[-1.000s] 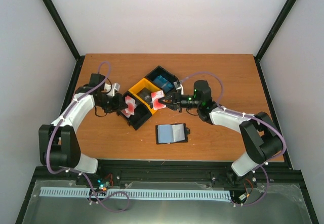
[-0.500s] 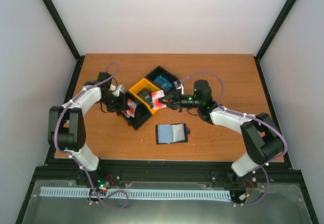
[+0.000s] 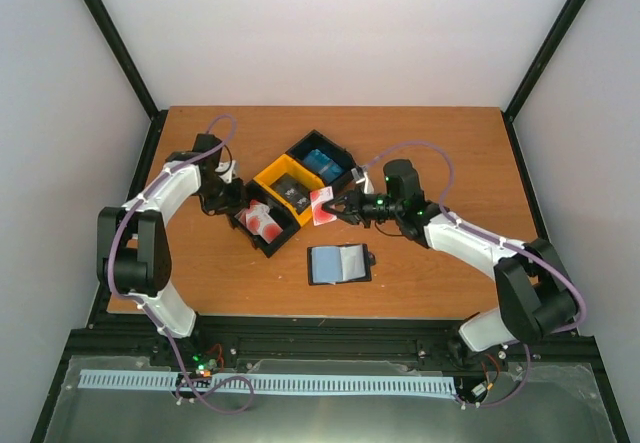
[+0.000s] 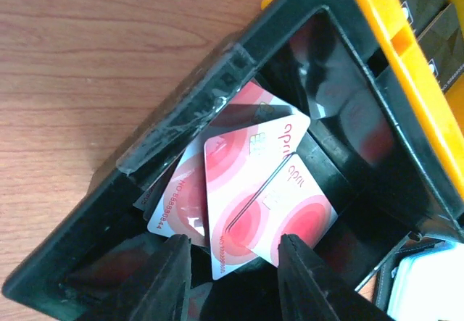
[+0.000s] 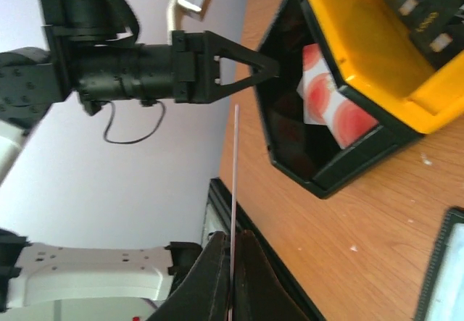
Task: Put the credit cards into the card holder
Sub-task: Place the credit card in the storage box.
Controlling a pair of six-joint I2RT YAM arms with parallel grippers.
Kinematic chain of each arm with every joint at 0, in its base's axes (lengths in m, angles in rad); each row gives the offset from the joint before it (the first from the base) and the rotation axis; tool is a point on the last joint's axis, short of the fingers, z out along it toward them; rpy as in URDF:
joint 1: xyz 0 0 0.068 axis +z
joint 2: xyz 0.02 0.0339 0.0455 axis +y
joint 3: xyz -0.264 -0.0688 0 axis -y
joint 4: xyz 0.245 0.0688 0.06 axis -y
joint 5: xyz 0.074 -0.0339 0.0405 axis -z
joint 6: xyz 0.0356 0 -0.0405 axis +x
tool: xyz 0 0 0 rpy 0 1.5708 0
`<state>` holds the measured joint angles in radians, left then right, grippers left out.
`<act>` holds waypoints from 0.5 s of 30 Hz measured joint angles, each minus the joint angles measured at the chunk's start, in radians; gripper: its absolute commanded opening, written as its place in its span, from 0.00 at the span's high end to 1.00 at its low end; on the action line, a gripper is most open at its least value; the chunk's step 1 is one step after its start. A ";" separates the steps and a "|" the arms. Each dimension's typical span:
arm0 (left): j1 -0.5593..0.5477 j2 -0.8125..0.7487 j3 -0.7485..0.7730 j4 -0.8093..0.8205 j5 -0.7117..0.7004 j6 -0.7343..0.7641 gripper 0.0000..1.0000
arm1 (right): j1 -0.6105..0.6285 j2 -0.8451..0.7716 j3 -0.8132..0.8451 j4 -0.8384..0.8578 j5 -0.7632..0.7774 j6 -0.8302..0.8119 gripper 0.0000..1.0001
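Several red-and-white credit cards (image 4: 246, 190) lie overlapping in the near black compartment of the tray, also seen from above (image 3: 263, 221). My left gripper (image 4: 233, 263) hangs open just over them, its fingers on either side of the pile and holding nothing; from above it is at the compartment's left edge (image 3: 241, 210). My right gripper (image 5: 233, 263) is shut on a red-and-white credit card (image 3: 322, 206), seen edge-on (image 5: 235, 183) in the right wrist view. It is held nearly flat beside the tray. The card holder (image 3: 338, 263) lies open on the table below it.
The black-and-yellow tray (image 3: 268, 177) stands at the table's middle, with dark cards (image 3: 293, 195) in its yellow compartment and blue cards (image 3: 322, 160) in the far black one. The left arm (image 5: 138, 71) reaches in opposite my right gripper.
My left gripper has opened and let its red-and-white card drop into the tray's near compartment. My right gripper has carried its card a little off the tray toward the card holder.
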<state>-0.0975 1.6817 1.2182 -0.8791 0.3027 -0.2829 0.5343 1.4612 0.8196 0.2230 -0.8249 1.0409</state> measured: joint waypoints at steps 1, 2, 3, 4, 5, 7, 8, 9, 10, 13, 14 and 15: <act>-0.001 0.000 0.004 -0.001 -0.005 -0.002 0.60 | 0.000 -0.007 0.003 -0.031 0.013 -0.018 0.97; -0.004 -0.003 0.006 -0.001 -0.010 -0.006 0.57 | 0.003 -0.014 0.008 -0.074 0.035 -0.043 0.97; -0.009 -0.009 0.008 -0.002 -0.012 -0.011 0.55 | 0.006 -0.021 0.014 -0.112 0.057 -0.069 0.97; -0.017 -0.017 0.008 -0.002 -0.013 -0.018 0.52 | 0.008 -0.025 0.020 -0.150 0.078 -0.092 0.97; -0.029 -0.031 0.008 -0.002 -0.015 -0.028 0.49 | 0.013 -0.029 0.028 -0.192 0.107 -0.119 0.97; -0.067 -0.068 0.006 0.001 -0.016 -0.051 0.43 | 0.033 -0.038 0.043 -0.279 0.169 -0.175 0.97; -0.087 -0.090 0.002 0.003 -0.014 -0.058 0.40 | 0.042 -0.041 0.045 -0.302 0.190 -0.192 0.97; -0.117 -0.126 -0.011 0.019 -0.008 -0.081 0.38 | 0.053 -0.045 0.045 -0.330 0.216 -0.209 0.97; -0.141 -0.155 -0.024 0.026 0.002 -0.093 0.36 | 0.066 -0.050 0.045 -0.358 0.241 -0.224 0.97; -0.222 -0.260 -0.103 0.093 0.053 -0.155 0.34 | 0.102 -0.069 0.024 -0.401 0.305 -0.251 0.97; -0.270 -0.316 -0.171 0.153 0.087 -0.202 0.34 | 0.111 -0.080 0.005 -0.408 0.322 -0.256 0.97; -0.277 -0.325 -0.182 0.158 0.093 -0.209 0.35 | 0.116 -0.087 -0.012 -0.410 0.333 -0.256 0.97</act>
<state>-0.3748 1.3563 1.0363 -0.7208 0.3958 -0.4923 0.6502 1.3746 0.8074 -0.1875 -0.4919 0.7845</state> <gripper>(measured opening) 0.658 0.031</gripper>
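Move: The open card holder, where the right hand's card is headed, lies about 6 cm back and 1 cm right of the right hand, some 19 cm below. From that hand, the black compartment with the red cards is roughly 19 cm left and 5 cm ahead, the yellow one 11 cm left and 16 cm ahead. From the empty left hand, the holder is about 27 cm right, 12 cm back and 8 cm down; the black compartment's middle is 7 cm right and 1 cm back, with the yellow one 15 cm right and 9 cm ahead. The red card, still pinched in the right fingers, is lowered about 6 cm and drawn a few centimetres back towards the open card holder, the left-pointing fingers tipping down some 20 degrees. The left hand, already free of its card, lifts out over the black compartment, then sweeps about 10 cm right and 6 cm back towards the holder, tilting and opening wider. ##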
